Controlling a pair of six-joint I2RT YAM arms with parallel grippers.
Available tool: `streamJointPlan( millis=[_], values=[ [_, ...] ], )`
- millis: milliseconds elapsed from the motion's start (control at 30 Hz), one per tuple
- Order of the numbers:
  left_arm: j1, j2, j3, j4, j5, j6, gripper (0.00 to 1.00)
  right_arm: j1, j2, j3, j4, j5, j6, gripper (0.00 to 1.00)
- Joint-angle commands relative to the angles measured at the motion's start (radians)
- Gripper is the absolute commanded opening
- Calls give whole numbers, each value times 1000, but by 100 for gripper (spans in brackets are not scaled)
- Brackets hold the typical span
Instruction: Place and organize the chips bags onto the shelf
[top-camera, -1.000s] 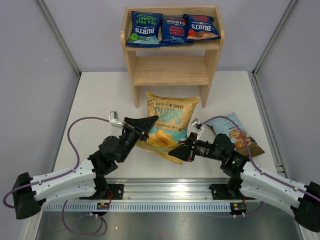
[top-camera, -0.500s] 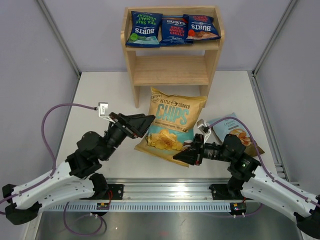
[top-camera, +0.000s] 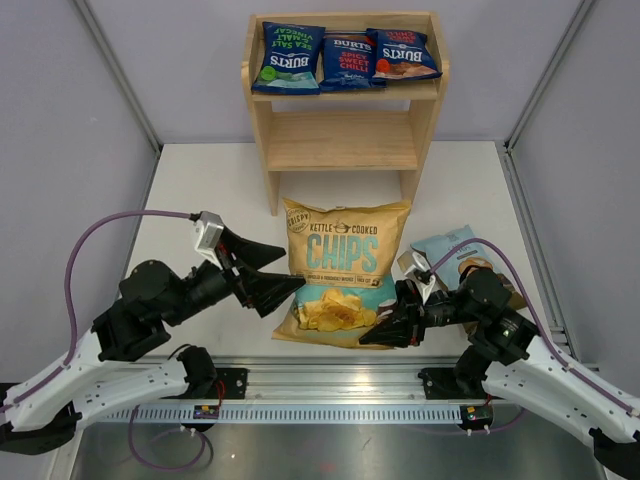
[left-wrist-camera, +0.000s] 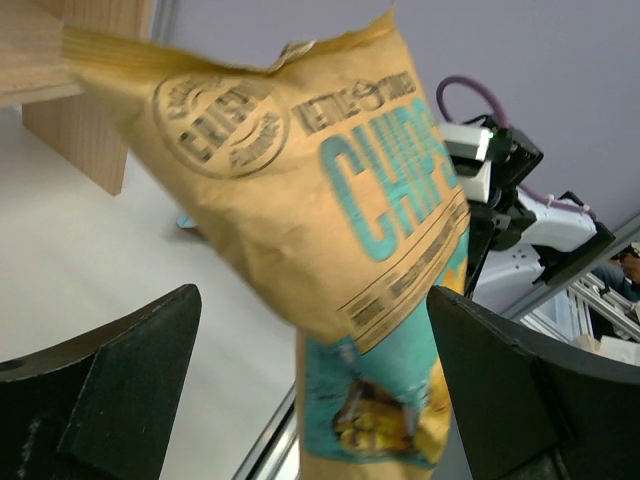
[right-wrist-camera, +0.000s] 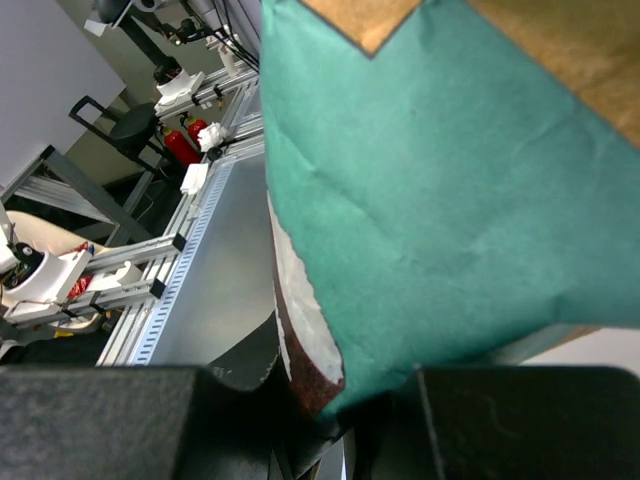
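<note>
The tan CHIPS bag (top-camera: 345, 255) hangs tilted over the table's near middle, with my right gripper (top-camera: 372, 335) shut on its lower right corner. In the right wrist view the bag's teal back (right-wrist-camera: 450, 180) fills the upper right of the frame and my right gripper (right-wrist-camera: 340, 400) pinches its bottom edge. My left gripper (top-camera: 292, 266) stands open just left of the bag. In the left wrist view the bag (left-wrist-camera: 330, 200) sits ahead of the left gripper (left-wrist-camera: 315, 400), untouched. Three dark-blue Burts bags (top-camera: 348, 60) lie on the top of the wooden shelf (top-camera: 340, 140). A light-blue-and-brown bag (top-camera: 452, 255) lies on the table behind my right arm.
The shelf stands at the far middle of the white table (top-camera: 200, 200), its lower tier bare. Grey walls close in both sides. A metal rail (top-camera: 340, 385) with the arm bases runs along the near edge.
My left gripper let go of the tan bag's left edge, opened wide and drew back to the left. The right gripper pulled the bag's lower corner nearer, and the bag now hangs straighter.
</note>
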Motion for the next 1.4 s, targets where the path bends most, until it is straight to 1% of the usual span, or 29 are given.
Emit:
streamJointPlan(
  millis=[0, 167, 200, 233, 333, 400, 500, 600, 700, 767, 833, 867, 1000, 1067, 1133, 1167, 1200, 1233, 1300, 1333, 1367],
  values=[
    [0, -34, 41, -53, 83, -14, 99, 7, -18, 74, 43, -64, -65, 10],
    [0, -2, 73, -84, 101, -26, 99, 7, 10, 108, 84, -110, -76, 10],
    [0, 1, 72, -66, 162, -29, 99, 7, 15, 113, 93, -139, -76, 10],
    [0, 7, 68, -11, 199, -43, 99, 7, 19, 119, 98, -154, -76, 10],
    [0, 26, 56, 71, 311, -83, 99, 7, 42, 142, 112, -219, -76, 11],
    [0, 43, 64, 105, 353, -104, 99, 7, 53, 153, 132, -263, -62, 11],
    [0, 70, 64, 137, 374, -124, 99, 7, 51, 159, 133, -295, -60, 11],
    [0, 90, 49, 203, 425, -153, 99, 7, 59, 180, 97, -329, -73, 11],
    [0, 109, 33, 287, 469, -186, 99, 7, 82, 219, 12, -336, -108, 11],
    [0, 115, 30, 327, 480, -199, 98, 7, 102, 254, -95, -325, -157, 11],
    [0, 119, 29, 335, 477, -201, 89, 7, 113, 280, -167, -311, -182, 11],
    [0, 121, 29, 336, 474, -198, 78, 7, 113, 285, -183, -302, -201, 11],
    [0, 110, 22, 301, 378, -161, 45, 7, 114, 298, -243, -267, -238, 12],
    [0, 107, 12, 278, 338, -143, 40, 7, 113, 302, -261, -239, -251, 14],
    [0, 92, 1, 273, 281, -129, 31, 7, 104, 305, -279, -218, -258, 17],
    [0, 86, -19, 279, 261, -127, 29, 7, 101, 306, -287, -178, -263, 22],
    [0, 77, -30, 301, 225, -130, 29, 7, 97, 306, -295, -152, -264, 25],
    [0, 54, -42, 312, 204, -133, 29, 8, 84, 309, -308, -124, -264, 29],
    [0, 31, -82, 354, 139, -149, 28, 7, 64, 308, -315, -21, -254, 45],
    [0, 5, -97, 371, 114, -156, 26, 7, 42, 299, -313, 62, -229, 50],
    [0, -8, -111, 388, 86, -166, 24, 7, 30, 292, -310, 107, -216, 59]
  ],
)
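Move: From the open left hand, the middle of the big yellow chips bag is some 14 cm to the right, 3 cm ahead and slightly lower; the shelf's middle is about 35 cm ahead and 15 cm right. The right hand already grips the bag's lower right corner, the bag's middle lying about 13 cm ahead, 11 cm left and 6 cm above it. The blue-topped bag is roughly 25 cm right, 10 cm ahead and 25 cm below that hand. Left hand backs 6 cm, rightward and up, pinches the yellow bag's left edge, eases forward; right hand opens. ##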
